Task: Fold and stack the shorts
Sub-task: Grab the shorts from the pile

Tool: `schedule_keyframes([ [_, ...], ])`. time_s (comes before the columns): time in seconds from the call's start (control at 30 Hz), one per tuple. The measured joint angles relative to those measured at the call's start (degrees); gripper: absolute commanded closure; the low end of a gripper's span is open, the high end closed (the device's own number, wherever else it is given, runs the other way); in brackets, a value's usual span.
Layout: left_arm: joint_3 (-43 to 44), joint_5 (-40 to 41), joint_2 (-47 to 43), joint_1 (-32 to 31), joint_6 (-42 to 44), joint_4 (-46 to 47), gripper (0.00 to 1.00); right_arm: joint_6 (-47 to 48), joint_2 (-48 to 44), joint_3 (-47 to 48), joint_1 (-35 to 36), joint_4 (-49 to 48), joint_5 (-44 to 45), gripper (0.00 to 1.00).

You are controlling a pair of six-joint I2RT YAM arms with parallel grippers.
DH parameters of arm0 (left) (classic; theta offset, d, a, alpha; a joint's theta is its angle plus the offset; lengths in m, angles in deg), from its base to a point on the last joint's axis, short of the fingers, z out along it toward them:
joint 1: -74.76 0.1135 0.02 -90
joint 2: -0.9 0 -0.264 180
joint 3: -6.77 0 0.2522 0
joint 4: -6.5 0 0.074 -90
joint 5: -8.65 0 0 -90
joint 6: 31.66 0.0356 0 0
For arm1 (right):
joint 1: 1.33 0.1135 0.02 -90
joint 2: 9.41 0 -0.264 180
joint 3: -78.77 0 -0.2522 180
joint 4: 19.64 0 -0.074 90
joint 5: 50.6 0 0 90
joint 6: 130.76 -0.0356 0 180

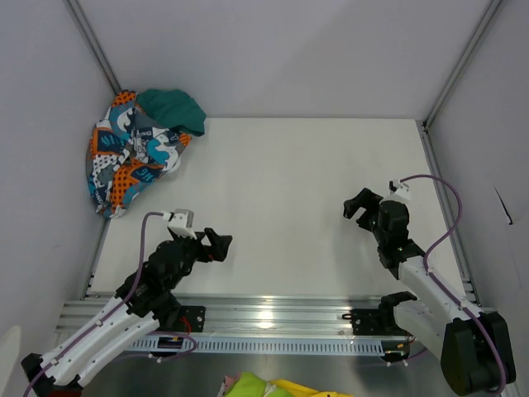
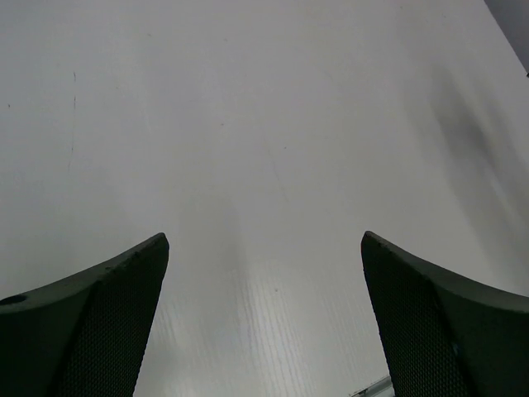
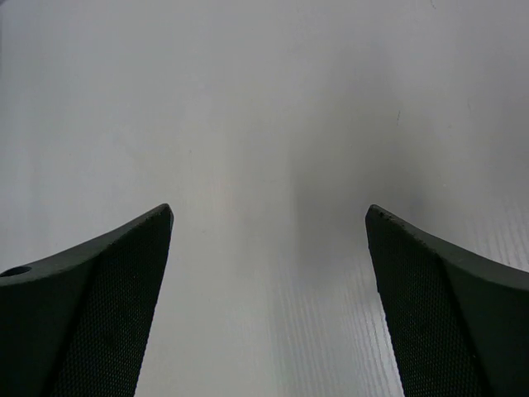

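Two pairs of shorts lie crumpled together at the table's far left corner in the top view. The patchwork shorts (image 1: 124,157) have an orange, teal, white and grey print. The plain teal-green shorts (image 1: 173,109) lie bunched at the back of the heap. My left gripper (image 1: 220,244) is open and empty over the near left of the table, well short of the heap. My right gripper (image 1: 360,203) is open and empty over the near right. Both wrist views, left (image 2: 264,248) and right (image 3: 269,219), show only bare white table between the spread fingers.
The white table (image 1: 289,198) is walled by grey panels at the back and both sides. A metal rail (image 1: 264,314) runs along the near edge with the arm bases. Yellow-green cloth (image 1: 264,386) shows below the rail.
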Motion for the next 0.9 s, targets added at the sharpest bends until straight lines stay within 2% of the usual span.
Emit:
schedule_keyframes([
  [0.17, 0.4, 1.6, 2.0, 0.0, -1.2, -1.2, 0.01, 0.0, 0.0, 0.0, 0.1, -1.4, 0.1, 0.01],
  [0.3, 3.9, 6.5, 3.4, 0.0, -6.2, -5.2, 0.01, 0.1, 0.2, 0.0, 0.3, -1.9, 0.1, 0.00],
  [0.43, 13.7, 13.7, 9.6, 0.7, -12.2, -11.7, 0.01, 0.2, 1.0, 0.0, 0.4, -2.1, -0.1, 0.01],
  [0.53, 25.9, 17.2, 18.2, 3.2, -12.4, -16.2, 0.01, 0.3, 1.1, 0.0, 0.4, -2.4, -0.6, 0.01],
  [0.6, 33.9, 18.4, 23.8, 6.2, -11.6, -16.7, 0.01, 0.3, 1.1, 0.0, 0.4, -3.0, -0.9, 0.01],
  [0.67, 42.0, 16.9, 29.6, 11.9, -10.0, -17.5, 0.01, 0.5, 1.1, 0.0, 0.5, -3.3, -1.1, 0.00],
  [0.8, 53.1, 8.3, 41.4, 26.7, -7.5, -18.7, 0.01, 0.9, 1.3, 0.0, 0.6, -3.7, -1.7, 0.01],
  [0.9, 60.0, 4.2, 51.0, 33.1, -6.4, -19.7, 0.01, 1.1, 1.3, 0.0, 0.7, -3.8, -2.0, 0.01],
])
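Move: The patterned shorts pile lies about 31 cm ahead of the left hand, 28 cm to its left and some 9 cm lower. Against its far right side lies the teal cloth, about 10 cm farther out than the patterned shorts and 9 cm to the right of them. From the idle right hand the patterned shorts are roughly 68 cm to the left, 19 cm ahead and 7 cm lower. Up first, then forward and left, the left hand swings through the air towards the patterned shorts, rising about 17 cm while reaching some 16 cm out and 12 cm left. The climb levels off near the end as the forward reach goes on. The wrist turns some 40 degrees counter-clockwise, bringing the open fingers to point ahead; they stay wide open and touch nothing. ##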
